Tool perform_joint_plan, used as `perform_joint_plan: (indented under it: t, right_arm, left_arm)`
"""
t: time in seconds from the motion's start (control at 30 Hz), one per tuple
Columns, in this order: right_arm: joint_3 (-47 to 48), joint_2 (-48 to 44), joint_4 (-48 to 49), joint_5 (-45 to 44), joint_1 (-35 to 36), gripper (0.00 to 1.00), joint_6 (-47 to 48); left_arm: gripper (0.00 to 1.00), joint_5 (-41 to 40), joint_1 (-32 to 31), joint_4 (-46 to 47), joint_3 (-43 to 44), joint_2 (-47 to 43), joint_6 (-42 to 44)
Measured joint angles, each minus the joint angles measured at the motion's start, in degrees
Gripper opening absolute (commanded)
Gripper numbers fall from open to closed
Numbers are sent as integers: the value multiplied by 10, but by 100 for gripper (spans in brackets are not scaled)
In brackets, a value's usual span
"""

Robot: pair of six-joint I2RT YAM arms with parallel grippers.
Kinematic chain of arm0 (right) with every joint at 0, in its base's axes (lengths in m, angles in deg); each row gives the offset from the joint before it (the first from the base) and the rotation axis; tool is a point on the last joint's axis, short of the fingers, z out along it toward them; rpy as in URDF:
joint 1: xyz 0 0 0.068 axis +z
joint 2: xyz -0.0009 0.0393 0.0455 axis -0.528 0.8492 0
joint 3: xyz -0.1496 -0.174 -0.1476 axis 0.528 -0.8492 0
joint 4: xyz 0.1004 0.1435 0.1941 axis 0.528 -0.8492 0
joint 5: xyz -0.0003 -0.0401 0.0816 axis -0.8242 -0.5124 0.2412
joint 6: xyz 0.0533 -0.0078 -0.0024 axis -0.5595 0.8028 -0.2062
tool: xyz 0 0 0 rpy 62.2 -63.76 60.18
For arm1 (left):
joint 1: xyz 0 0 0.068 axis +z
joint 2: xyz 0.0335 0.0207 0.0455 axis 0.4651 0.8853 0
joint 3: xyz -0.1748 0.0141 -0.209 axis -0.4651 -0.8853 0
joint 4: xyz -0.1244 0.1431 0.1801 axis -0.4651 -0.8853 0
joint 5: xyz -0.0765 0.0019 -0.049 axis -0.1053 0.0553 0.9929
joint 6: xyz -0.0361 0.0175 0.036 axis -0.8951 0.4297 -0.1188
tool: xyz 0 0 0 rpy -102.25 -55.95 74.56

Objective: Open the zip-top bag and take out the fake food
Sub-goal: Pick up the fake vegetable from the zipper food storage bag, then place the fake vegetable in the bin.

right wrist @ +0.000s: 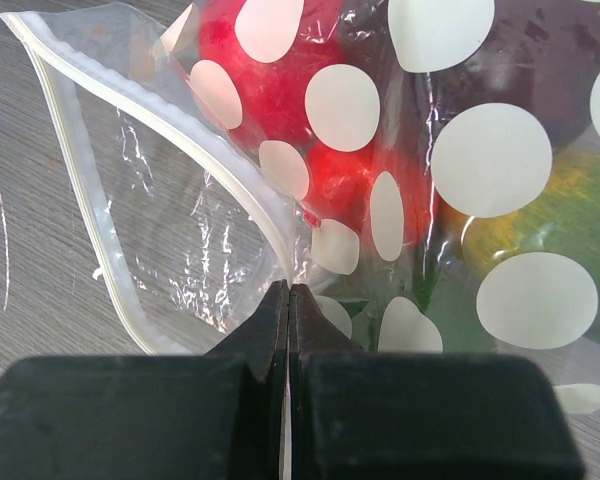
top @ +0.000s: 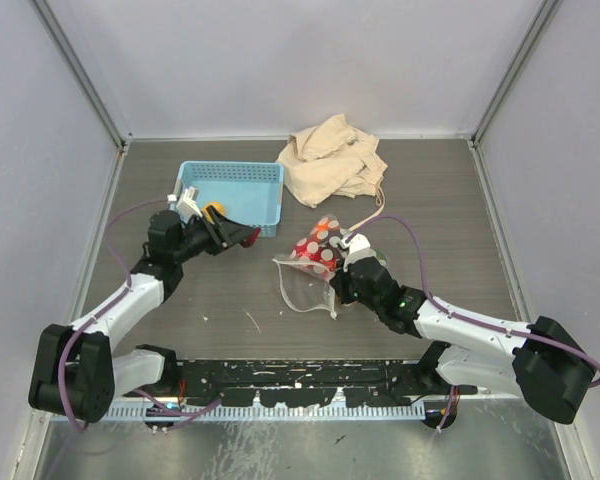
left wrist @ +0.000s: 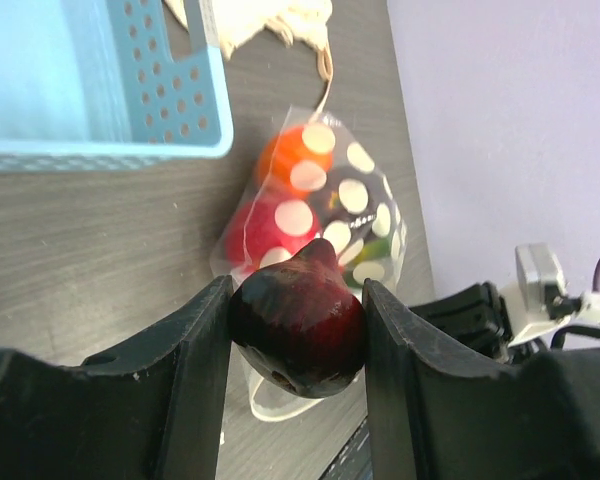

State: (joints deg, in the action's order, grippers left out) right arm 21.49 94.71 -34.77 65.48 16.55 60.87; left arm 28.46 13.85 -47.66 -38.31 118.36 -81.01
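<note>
The zip-top bag lies mid-table, clear with white dots, its white zip mouth gaping open. My right gripper is shut on the bag's edge beside the zip strip. Fake food still shows inside the bag: a red piece, a dark one and a yellow-green one. My left gripper is shut on a dark maroon fake food piece held above the table. It hangs between the bag and the blue basket. The orange piece in the bag shows beyond it.
The light blue perforated basket holds an orange-yellow piece at its near left. A beige cloth drawstring bag lies at the back, its cord trailing toward the zip-top bag. Grey walls enclose the table on three sides.
</note>
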Motion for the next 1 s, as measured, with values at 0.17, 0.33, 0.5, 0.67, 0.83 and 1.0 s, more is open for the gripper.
perform_joint_plan:
  t: [0.17,0.33,0.5,0.67,0.83,1.0]
  right_arm:
    - [0,0,0,9,0,1,0]
    - [0,0,0,10,0,1,1]
    - [0,0,0,13,0,1,2]
    - [-4,0,3,15,0,1,2]
    - [-6,0,5,16,0,1,2]
    - [-7,-1,5,17,0,1,2]
  left_arm:
    - [7,15,46,0,28,11,-9]
    - [7,18,66,1,42,37,-15]
    - [7,-4,74,-11,58,59,-23]
    - [7,-43,75,-28,84,78,-24]
    - [7,-76,76,-47,112,114,-24]
    - [7,-110,76,-84,134,130,-23]
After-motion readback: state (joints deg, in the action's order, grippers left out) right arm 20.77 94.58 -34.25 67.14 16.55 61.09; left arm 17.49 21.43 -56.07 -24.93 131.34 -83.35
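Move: The left hand already has the dark red fake vegetable out of the bag. The blue basket's middle lies about 20 cm ahead of it, 9 cm to its left and some 13 cm lower, with the yellow pepper inside 5 cm nearer and 5 cm left of that middle. The bag's filled part is about 9 cm ahead and 25 cm right of the left hand. From the right hand, the basket is roughly 28 cm ahead and 34 cm left. Forward and leftward, about 9 cm and 6 cm, the left hand carries the dark red vegetable away from the bag towards the basket, rising slightly before easing back down. Meanwhile its wrist swings some 20 degrees counter-clockwise and tips down a little, the fingers keeping their hold; the right hand stays put, still pinching the bag's rim. ##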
